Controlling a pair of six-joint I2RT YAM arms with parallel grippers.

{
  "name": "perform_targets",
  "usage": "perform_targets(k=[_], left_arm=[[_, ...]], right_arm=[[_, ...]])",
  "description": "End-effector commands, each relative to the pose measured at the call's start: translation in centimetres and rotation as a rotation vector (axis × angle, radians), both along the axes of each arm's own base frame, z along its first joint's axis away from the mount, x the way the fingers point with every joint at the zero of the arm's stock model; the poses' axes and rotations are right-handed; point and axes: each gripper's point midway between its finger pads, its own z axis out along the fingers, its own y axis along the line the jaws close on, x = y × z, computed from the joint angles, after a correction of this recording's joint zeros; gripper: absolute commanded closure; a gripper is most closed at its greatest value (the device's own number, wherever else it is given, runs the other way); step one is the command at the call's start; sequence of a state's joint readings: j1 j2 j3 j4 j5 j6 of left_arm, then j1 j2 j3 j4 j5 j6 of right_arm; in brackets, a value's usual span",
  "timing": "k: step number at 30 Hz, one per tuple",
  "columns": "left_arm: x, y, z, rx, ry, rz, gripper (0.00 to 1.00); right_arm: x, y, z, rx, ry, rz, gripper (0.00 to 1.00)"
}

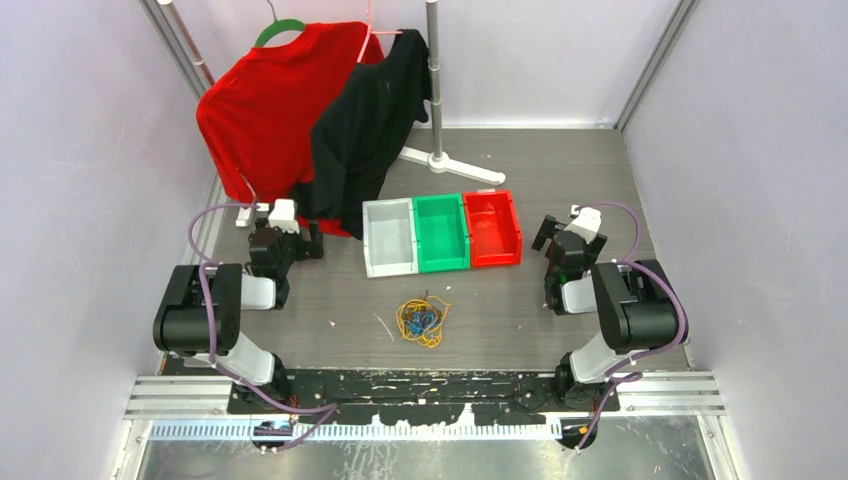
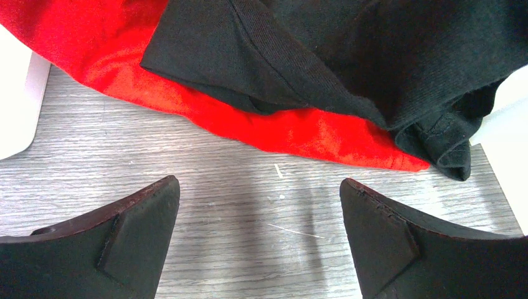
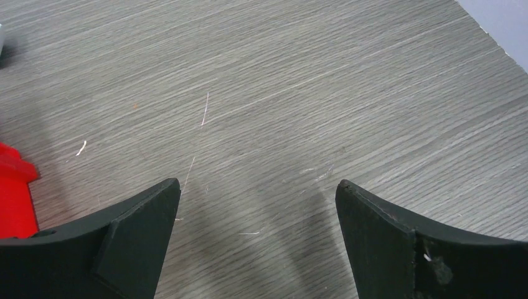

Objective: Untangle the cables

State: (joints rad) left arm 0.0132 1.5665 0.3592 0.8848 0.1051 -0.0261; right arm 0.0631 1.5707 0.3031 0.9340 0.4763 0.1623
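The cables (image 1: 423, 320) lie as one tangled bunch of yellow-orange, blue and dark wires on the table's near middle, in front of the bins. My left gripper (image 1: 300, 240) hovers far to their upper left, by the hanging clothes, open and empty (image 2: 259, 187). Over at the right, beside the red bin, my right gripper (image 1: 552, 232) is also open with nothing between its fingers (image 3: 258, 185). Neither wrist view shows the cables.
Grey (image 1: 389, 236), green (image 1: 441, 232) and red (image 1: 492, 228) bins sit side by side behind the cables. A red shirt (image 1: 262, 110) and a black shirt (image 1: 370, 110) hang from a rack (image 1: 436, 90) at the back left, their hems reaching the table (image 2: 299, 128).
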Motion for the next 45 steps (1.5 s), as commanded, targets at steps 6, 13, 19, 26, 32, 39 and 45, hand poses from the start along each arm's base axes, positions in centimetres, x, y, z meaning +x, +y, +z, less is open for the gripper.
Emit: perform_targets(k=[6,13,19,26,32,39,45], left_arm=[[0.8,0.1,1.8,0.001,-0.063,0.008,0.01],[0.8,0.0,1.7,0.001,-0.062,0.007,0.01],[0.7,0.0,1.8,-0.001,-0.066,0.003,0.01],[0.7,-0.5,3.4,0.004,-0.076,-0.027,0.01],[-0.4,-2.1,5.3,0.064,0.095,-0.187,0.01],[-3.6,-3.2,8.9,0.075,0.233,-0.296,0.01],[-8.1,-5.7,10.8,0.027,0.303,-0.467,0.01]], right_arm=[[1.4,-0.1,2.7,0.002,-0.094,-0.003,0.00],[1.5,-0.5,2.4,0.033,-0.076,-0.003,0.00],[0.4,-3.2,4.9,0.028,-0.097,-0.196,0.00],[-1.0,-2.6,10.2,0.147,-0.108,-0.231,0.00],[0.1,3.4,14.4,0.527,-0.166,-0.049,0.00],[-1.6,11.2,14.8,0.754,0.017,0.181,0.00],[-8.0,21.0,11.7,0.693,0.224,0.286,0.04]])
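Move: The cables lie in a small heap about 31 cm to the right hand's left, 19 cm back and some 4 cm below. The red bin stands roughly 18 cm to that hand's left and level with it, the green bin about 28 cm left and 1 cm back. From the left hand the cables are about 27 cm right, 19 cm back and 4 cm below; the white bin is some 20 cm right and 2 cm back. Right hand rises, then sweeps some 16 cm left towards the cables while the left lifts about 11 cm. ##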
